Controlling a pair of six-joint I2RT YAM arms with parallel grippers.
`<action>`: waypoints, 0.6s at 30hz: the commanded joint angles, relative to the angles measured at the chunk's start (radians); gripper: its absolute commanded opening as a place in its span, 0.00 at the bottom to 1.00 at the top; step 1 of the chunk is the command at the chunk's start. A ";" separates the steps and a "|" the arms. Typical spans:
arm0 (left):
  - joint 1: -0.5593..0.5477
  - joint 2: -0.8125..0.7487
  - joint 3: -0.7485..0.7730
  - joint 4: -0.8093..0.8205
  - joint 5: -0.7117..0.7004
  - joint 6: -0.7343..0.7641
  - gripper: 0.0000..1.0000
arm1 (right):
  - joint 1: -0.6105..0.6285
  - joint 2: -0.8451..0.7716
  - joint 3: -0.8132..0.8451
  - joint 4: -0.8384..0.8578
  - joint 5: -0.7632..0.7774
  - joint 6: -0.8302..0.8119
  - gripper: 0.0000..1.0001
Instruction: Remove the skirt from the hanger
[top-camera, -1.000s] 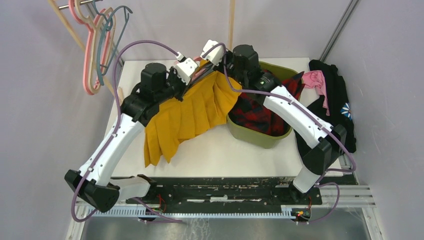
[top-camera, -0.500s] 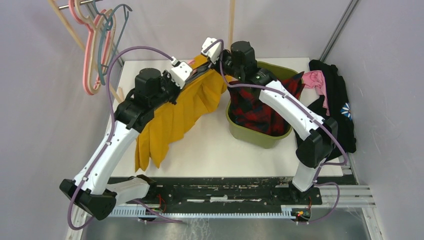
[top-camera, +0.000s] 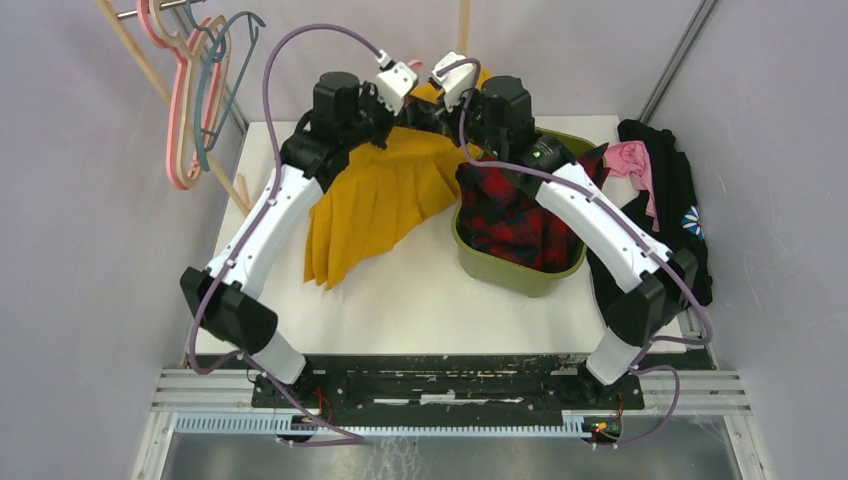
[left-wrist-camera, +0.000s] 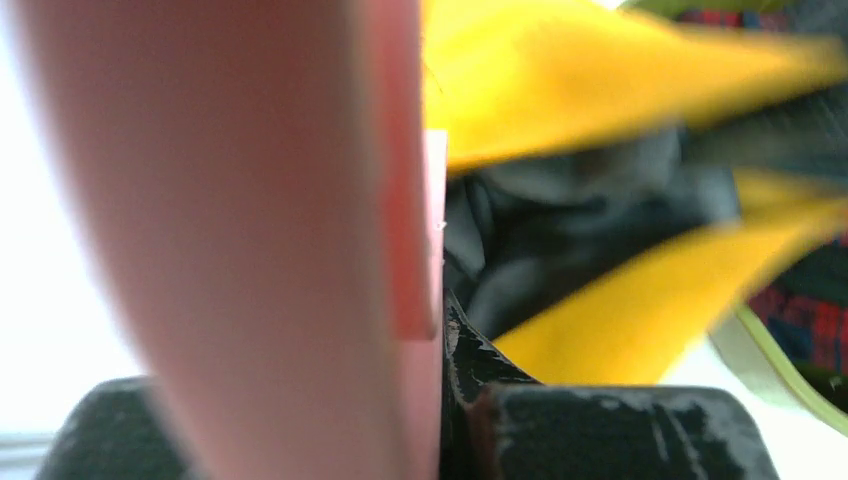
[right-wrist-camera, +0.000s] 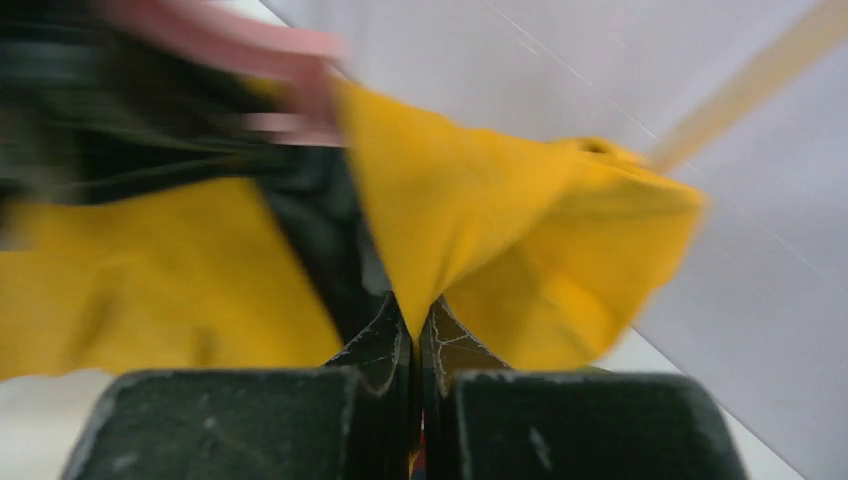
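The yellow pleated skirt (top-camera: 385, 205) hangs from the far middle of the table, its hem trailing on the white tabletop (top-camera: 420, 300). In the left wrist view a pink hanger (left-wrist-camera: 280, 200) fills the left half of the picture, and my left gripper (left-wrist-camera: 432, 325) is shut on it. The skirt (left-wrist-camera: 620, 310) hangs just beyond it. My right gripper (right-wrist-camera: 415, 312) is shut on a fold of the skirt (right-wrist-camera: 480, 230), with the pink hanger (right-wrist-camera: 230, 40) at the upper left. From above, the left gripper (top-camera: 418, 103) and right gripper (top-camera: 447, 108) sit close together.
A green bin (top-camera: 505, 275) holding a red plaid garment (top-camera: 515, 215) stands right of the skirt. Black and pink clothes (top-camera: 660, 200) are heaped at the right edge. Several hangers (top-camera: 195, 100) hang on a rack at the far left. A wooden pole (top-camera: 463, 30) rises behind the grippers.
The left gripper has moved toward the far wall and closer to the right one. The left arm has swung right and stretched out. The skirt has been carried back and to the right.
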 joint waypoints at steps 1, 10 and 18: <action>0.029 0.048 0.179 0.235 0.063 -0.078 0.03 | 0.080 -0.111 -0.035 0.077 -0.086 0.144 0.01; 0.035 0.060 0.177 0.379 0.204 -0.306 0.03 | 0.082 -0.164 -0.127 0.044 -0.073 0.094 0.01; 0.086 0.053 0.247 0.501 0.177 -0.381 0.03 | 0.106 -0.183 -0.201 0.046 -0.114 0.153 0.01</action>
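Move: Between the two hands the skirt's waist still hangs on the pink hanger that the left hand holds. The waist edge already pinched by the right hand lies about 11 cm to the left hand's right, level with it in reach and height. From the right hand, the gripped part of the hanger is some 11 cm left and level with it in reach and height. The green basket stands roughly 10 cm to the right hand's right, 3 cm nearer the base and 28 cm below. Drawing the pinched waist edge back about 5 cm and slightly left, the right hand keeps its grip, mostly in the first half, then nearly stops. Meanwhile the left hand, still clamping the hanger, rises some 6 cm and shifts about 4 cm right after a small push forward, rolling its left side down by nearly 20 degrees. ##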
